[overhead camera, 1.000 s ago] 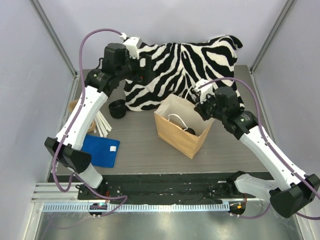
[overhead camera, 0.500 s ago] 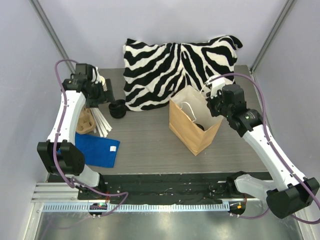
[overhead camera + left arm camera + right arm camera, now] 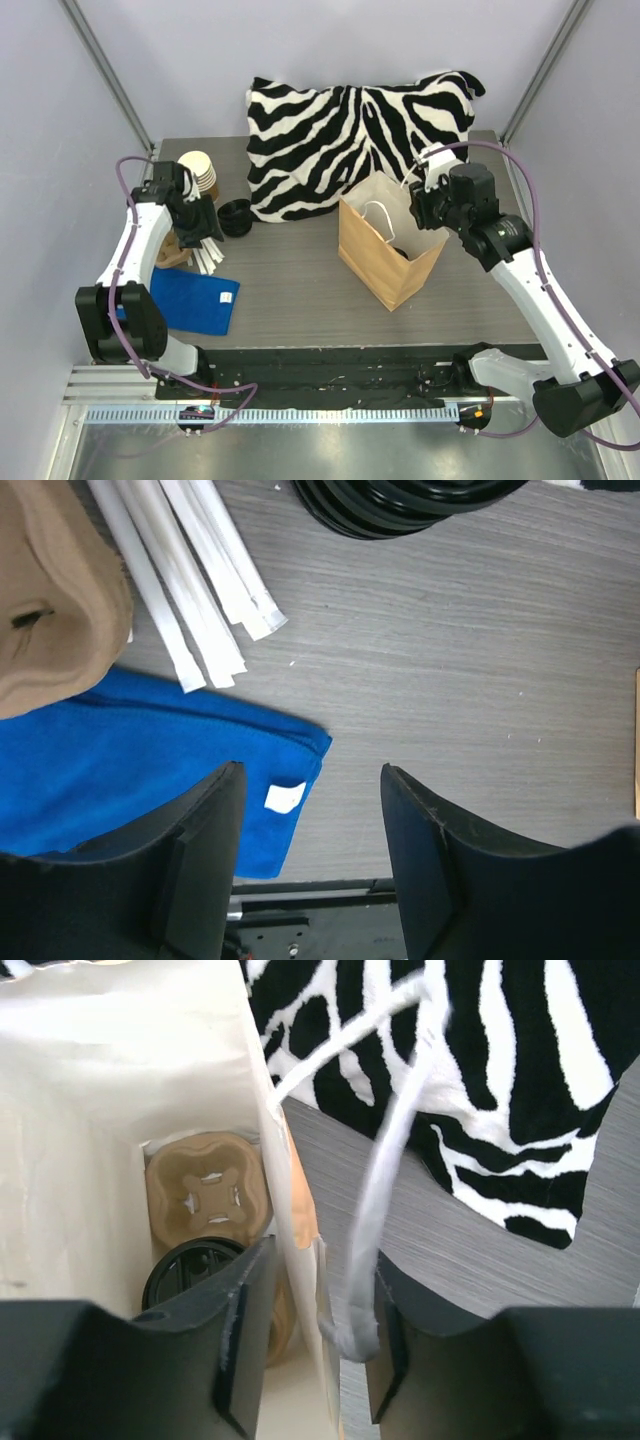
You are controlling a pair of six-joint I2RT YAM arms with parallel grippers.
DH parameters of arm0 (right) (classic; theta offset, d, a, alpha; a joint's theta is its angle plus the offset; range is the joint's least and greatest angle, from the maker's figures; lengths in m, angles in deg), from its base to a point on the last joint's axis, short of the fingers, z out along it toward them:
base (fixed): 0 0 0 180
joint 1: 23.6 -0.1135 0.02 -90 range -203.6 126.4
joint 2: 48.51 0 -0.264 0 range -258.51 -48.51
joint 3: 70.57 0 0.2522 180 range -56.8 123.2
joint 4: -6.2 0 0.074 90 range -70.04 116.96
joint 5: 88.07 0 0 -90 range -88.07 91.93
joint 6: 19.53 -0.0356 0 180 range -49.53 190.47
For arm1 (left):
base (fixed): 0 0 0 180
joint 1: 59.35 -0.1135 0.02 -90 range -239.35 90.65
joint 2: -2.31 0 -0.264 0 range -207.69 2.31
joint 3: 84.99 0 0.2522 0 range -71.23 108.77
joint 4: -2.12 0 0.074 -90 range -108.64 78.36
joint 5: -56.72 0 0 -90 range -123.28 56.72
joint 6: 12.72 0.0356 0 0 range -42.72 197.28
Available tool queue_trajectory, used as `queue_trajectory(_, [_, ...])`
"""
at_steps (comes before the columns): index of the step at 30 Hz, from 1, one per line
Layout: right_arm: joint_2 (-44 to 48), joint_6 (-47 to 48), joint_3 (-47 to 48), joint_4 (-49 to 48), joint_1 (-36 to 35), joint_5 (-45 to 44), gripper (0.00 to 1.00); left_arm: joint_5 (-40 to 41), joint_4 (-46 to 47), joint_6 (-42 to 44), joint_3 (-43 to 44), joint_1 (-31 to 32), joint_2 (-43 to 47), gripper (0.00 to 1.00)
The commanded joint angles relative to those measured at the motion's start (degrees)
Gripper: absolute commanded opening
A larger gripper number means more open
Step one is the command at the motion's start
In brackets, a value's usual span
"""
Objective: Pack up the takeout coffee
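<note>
The takeout coffee (image 3: 190, 1265) shows in the right wrist view as a black lid deep inside the brown paper bag (image 3: 380, 262), seated in a tan cardboard carrier (image 3: 210, 1190). My right gripper (image 3: 320, 1260) straddles the bag's right rim (image 3: 425, 222). The bag wall and a white cord handle (image 3: 385, 1180) hang loose between its parted jaws. My left gripper (image 3: 310, 775) hovers open and empty at the table's left (image 3: 203, 228), over the corner of a blue cloth (image 3: 130, 770).
A zebra-striped pillow (image 3: 360, 125) lies at the back. At the left are a stack of lidless paper cups (image 3: 198, 170), a stack of black lids (image 3: 236, 217), wrapped straws (image 3: 190, 590) and a tan cardboard carrier (image 3: 50, 610).
My left arm swung from the pillow to the left side and lowered over the straws, its jaws narrowing. My right jaws parted off the bag's rim. The bag shifted right and stood upright.
</note>
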Motion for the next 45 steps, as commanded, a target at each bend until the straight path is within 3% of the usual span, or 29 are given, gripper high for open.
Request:
queue_trajectory(1, [1.66, -0.69, 5.08, 1.33, 0.19, 2.77, 0.48, -0.54, 8.94, -2.18, -2.17, -0.29, -0.78, 0.58])
queue_trajectory(8, [2.62, 0.63, 7.73, 3.45, 0.19, 4.36, 0.59, 1.83, 17.2, -4.29, -4.37, -0.2, -4.3, 0.57])
queue_trajectory(16, [3.33, 2.74, 11.24, 6.17, 0.19, 4.18, 0.7, 4.56, 22.65, -6.14, -5.16, -0.29, -9.31, 0.45])
queue_trajectory(45, [0.6, 4.49, 17.13, 10.66, 0.27, 1.45, 0.74, 7.46, 24.95, -11.32, -1.47, -1.79, -25.75, 0.33])
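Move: The wrapped straws' middle lies about 12 cm ahead of the left hand, 4 cm to its left and 14 cm below, their near ends much closer. The black lids stand some 13 cm ahead and 4 cm right; the brown cup carrier about 11 cm ahead and 16 cm left. From the right hand the straws are roughly 46 cm left, 11 cm ahead, 26 cm below; the paper bag's middle is about 8 cm left, 3 cm ahead, 14 cm below. Left hand sinks 12 cm, reaching 8 cm forward over the rightmost straw, fingers narrowing; opening right hand rises 7 cm. ##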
